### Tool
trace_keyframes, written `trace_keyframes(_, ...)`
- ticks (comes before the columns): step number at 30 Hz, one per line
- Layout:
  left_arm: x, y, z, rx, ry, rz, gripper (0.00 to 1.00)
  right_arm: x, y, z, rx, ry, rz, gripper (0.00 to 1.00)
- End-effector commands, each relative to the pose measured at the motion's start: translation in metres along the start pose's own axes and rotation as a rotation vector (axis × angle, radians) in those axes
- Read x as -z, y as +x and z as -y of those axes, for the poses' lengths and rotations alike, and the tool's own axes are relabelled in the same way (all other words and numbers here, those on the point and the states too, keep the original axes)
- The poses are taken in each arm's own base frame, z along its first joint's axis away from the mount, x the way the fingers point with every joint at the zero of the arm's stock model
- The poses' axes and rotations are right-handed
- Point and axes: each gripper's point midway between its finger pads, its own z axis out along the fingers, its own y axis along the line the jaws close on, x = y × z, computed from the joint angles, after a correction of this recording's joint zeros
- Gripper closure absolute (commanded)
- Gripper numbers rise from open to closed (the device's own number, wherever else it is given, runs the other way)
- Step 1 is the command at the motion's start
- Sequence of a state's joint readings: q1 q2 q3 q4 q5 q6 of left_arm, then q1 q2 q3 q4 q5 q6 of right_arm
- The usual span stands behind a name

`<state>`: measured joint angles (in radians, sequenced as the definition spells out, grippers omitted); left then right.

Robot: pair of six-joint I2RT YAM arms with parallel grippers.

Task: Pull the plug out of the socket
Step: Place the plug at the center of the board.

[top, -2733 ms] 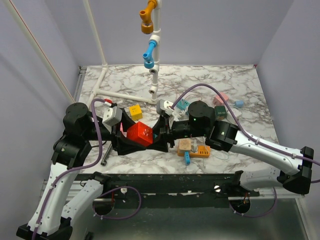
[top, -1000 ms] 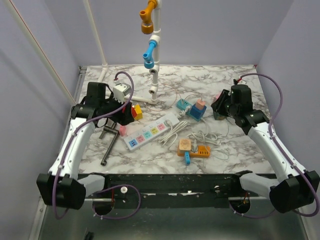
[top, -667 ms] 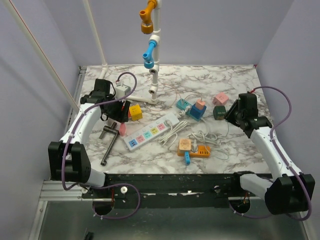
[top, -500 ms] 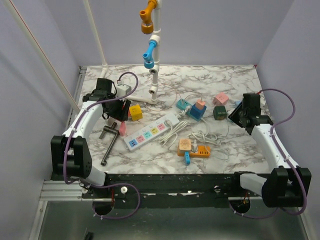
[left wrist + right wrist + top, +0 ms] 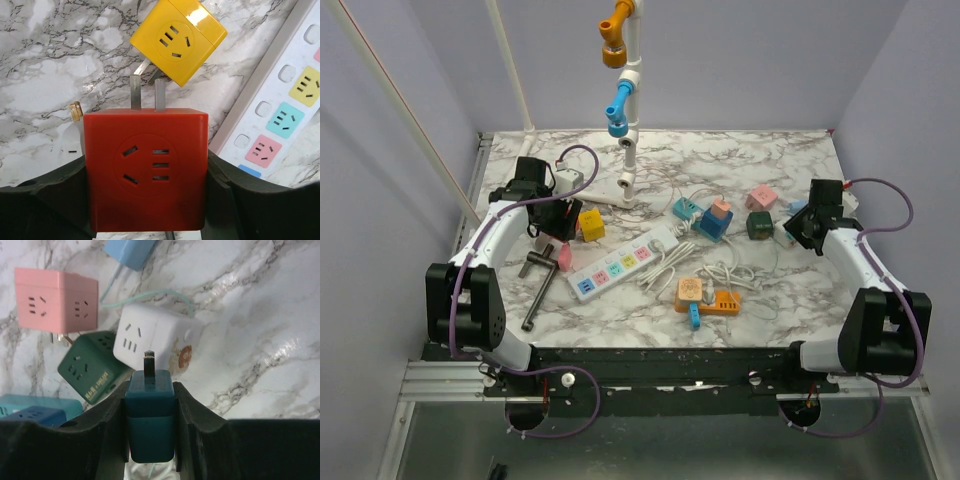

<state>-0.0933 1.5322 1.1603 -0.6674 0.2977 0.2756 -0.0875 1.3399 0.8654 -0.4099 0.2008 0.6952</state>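
Note:
My left gripper point(image 5: 145, 187) is shut on a red cube adapter point(image 5: 145, 170) with two bare prongs, held over the marble beside a yellow cube point(image 5: 177, 37). In the top view the left gripper point(image 5: 552, 222) sits at the left, next to the yellow cube point(image 5: 590, 222). The socket, a long white power strip point(image 5: 620, 265) with pastel outlets, lies mid-table with nothing plugged in; its edge shows as the strip point(image 5: 280, 110) in the left wrist view. My right gripper point(image 5: 150, 412) is shut on the teal plug point(image 5: 150, 420), prongs free, at the far right point(image 5: 800, 228).
Under the right gripper lie a white cube point(image 5: 155, 337), a green cube point(image 5: 85, 371), a pink cube point(image 5: 52, 300) and a blue adapter point(image 5: 130, 250). An orange adapter point(image 5: 705, 295), a dark T-tool point(image 5: 538, 285), blue adapters point(image 5: 705, 215) and a white pipe stand point(image 5: 625, 100) share the table.
Both arms have swung outward: the right one toward the right edge with the plug, the left one slightly back with the red cube. Both grips stay unchanged.

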Motion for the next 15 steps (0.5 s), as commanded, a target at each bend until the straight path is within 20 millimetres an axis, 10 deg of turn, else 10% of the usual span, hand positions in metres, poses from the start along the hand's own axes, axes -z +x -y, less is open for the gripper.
trace_keyframes(1, 0.01, -0.011, -0.001, -0.04, -0.012, 0.057, 0.34, -0.006, -0.041, -0.025, -0.064, -0.037, 0.095, 0.98)
trace_keyframes(4, 0.023, -0.016, 0.007, -0.052, 0.013, 0.084, 0.07, -0.018, -0.046, -0.033, -0.065, -0.03, 0.088, 0.97)
trace_keyframes(15, 0.082, -0.019, 0.042, -0.129, 0.086, 0.17, 0.01, -0.061, -0.063, -0.059, -0.031, -0.024, 0.062, 0.87)
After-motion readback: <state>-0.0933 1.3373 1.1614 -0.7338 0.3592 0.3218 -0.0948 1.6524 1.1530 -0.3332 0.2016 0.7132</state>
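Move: The left fingers still hold the red plug over bare table, some 7 cm below. The yellow plug is about 5 cm ahead and 7 cm right, the pink plug 6 cm back and 1 cm right, both that low. The right hand holds a teal plug, with the light-blue plug about 9 cm ahead, 4 cm right. From that hand the pink cube is 11 cm ahead, 6 left; green cube 3 ahead, 6 left; white cube about 1 ahead, 1 right; all some 6 cm below. The left fingers open wide and let go of the red plug, then the hand rises about 6 cm and eases back 2 cm, tipping slightly so the fingers point more forward. Meanwhile the right hand, grip kept on the teal plug, sweeps about 9 cm forward and nearly level, away from the white cube towards the gap between the pink cube and light-blue plug. ##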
